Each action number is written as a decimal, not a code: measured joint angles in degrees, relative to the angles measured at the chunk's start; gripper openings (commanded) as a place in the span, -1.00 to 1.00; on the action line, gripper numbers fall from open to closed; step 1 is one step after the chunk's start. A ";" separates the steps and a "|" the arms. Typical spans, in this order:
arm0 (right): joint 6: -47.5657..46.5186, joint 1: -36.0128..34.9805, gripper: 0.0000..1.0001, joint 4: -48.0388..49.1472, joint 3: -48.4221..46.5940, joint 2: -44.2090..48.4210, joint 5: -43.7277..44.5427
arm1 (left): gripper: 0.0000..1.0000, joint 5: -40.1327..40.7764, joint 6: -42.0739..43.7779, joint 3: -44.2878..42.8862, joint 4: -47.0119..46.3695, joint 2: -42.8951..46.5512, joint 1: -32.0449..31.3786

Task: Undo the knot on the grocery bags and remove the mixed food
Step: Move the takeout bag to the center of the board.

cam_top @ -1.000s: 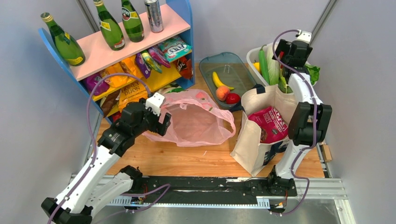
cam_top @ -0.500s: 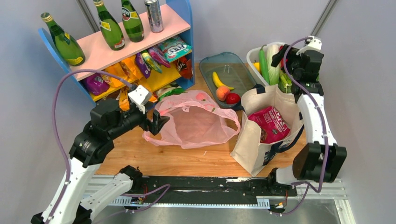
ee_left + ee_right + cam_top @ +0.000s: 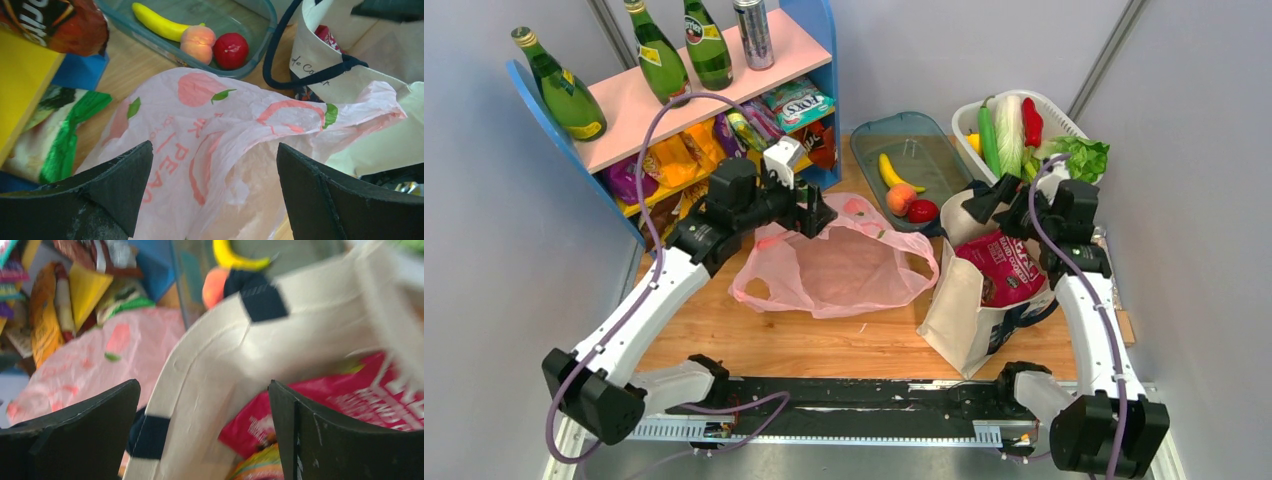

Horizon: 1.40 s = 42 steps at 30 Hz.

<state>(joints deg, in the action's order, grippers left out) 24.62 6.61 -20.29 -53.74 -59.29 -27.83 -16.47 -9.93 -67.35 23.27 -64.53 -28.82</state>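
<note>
The pink plastic bag (image 3: 834,270) lies slack on the table with its mouth open and its handles loose, so no knot shows. My left gripper (image 3: 816,213) hovers open over the bag's far edge, with pink film (image 3: 210,150) between its fingers but untouched. The cream tote (image 3: 969,300) stands upright with a magenta packet (image 3: 1004,265) inside. My right gripper (image 3: 996,203) is open above the tote's rim (image 3: 210,370). A banana (image 3: 892,172), a peach (image 3: 900,199) and a red fruit (image 3: 922,210) lie in the teal tray (image 3: 929,135).
A white basket (image 3: 1064,122) at the back right holds a cucumber (image 3: 989,140), a pale cabbage, a red pepper (image 3: 1031,120) and lettuce (image 3: 1084,157). The blue shelf (image 3: 724,85) at the back left carries green bottles (image 3: 659,60), a can and snack packets.
The left arm swung from the pink bag's left side to its far edge. The right arm came over from the basket to the tote's mouth. Both grippers stayed open.
</note>
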 measured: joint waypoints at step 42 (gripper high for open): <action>0.07 -22.34 -1.00 -15.04 4.15 11.52 6.71 | 0.02 -3.93 -15.54 31.30 -38.16 -26.88 -7.76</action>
<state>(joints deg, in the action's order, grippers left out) 24.69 -15.73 -35.33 -49.58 -47.77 -21.12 -20.40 -25.47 -36.05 -14.90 -91.42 -36.58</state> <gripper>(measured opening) 0.056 0.506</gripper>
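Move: Beside the right hand, some 8 cm back, 9 cm to its left and 7 cm lower, is the takeout bag's left rim; the pink snack bag inside it lies 8 cm back, 1 cm to the right and 10 cm down. The plastic bag's middle is about level with the left hand, 5 cm to its right and 26 cm below; from that hand the peach is 11 cm ahead and 16 cm right, the green packet 11 cm ahead and 5 cm left. Sweeping back and to its left with a 20-degree counter-clockwise turn, the right hand dips about 6 cm, pinches the takeout bag's left rim beside the navy handle patch, then pulls up and slightly back. Meanwhile the left hand drops some 27 cm into the plastic bag, edging right and back, its fingers tipping downward and half closing around a fold as it presses the plastic down. ##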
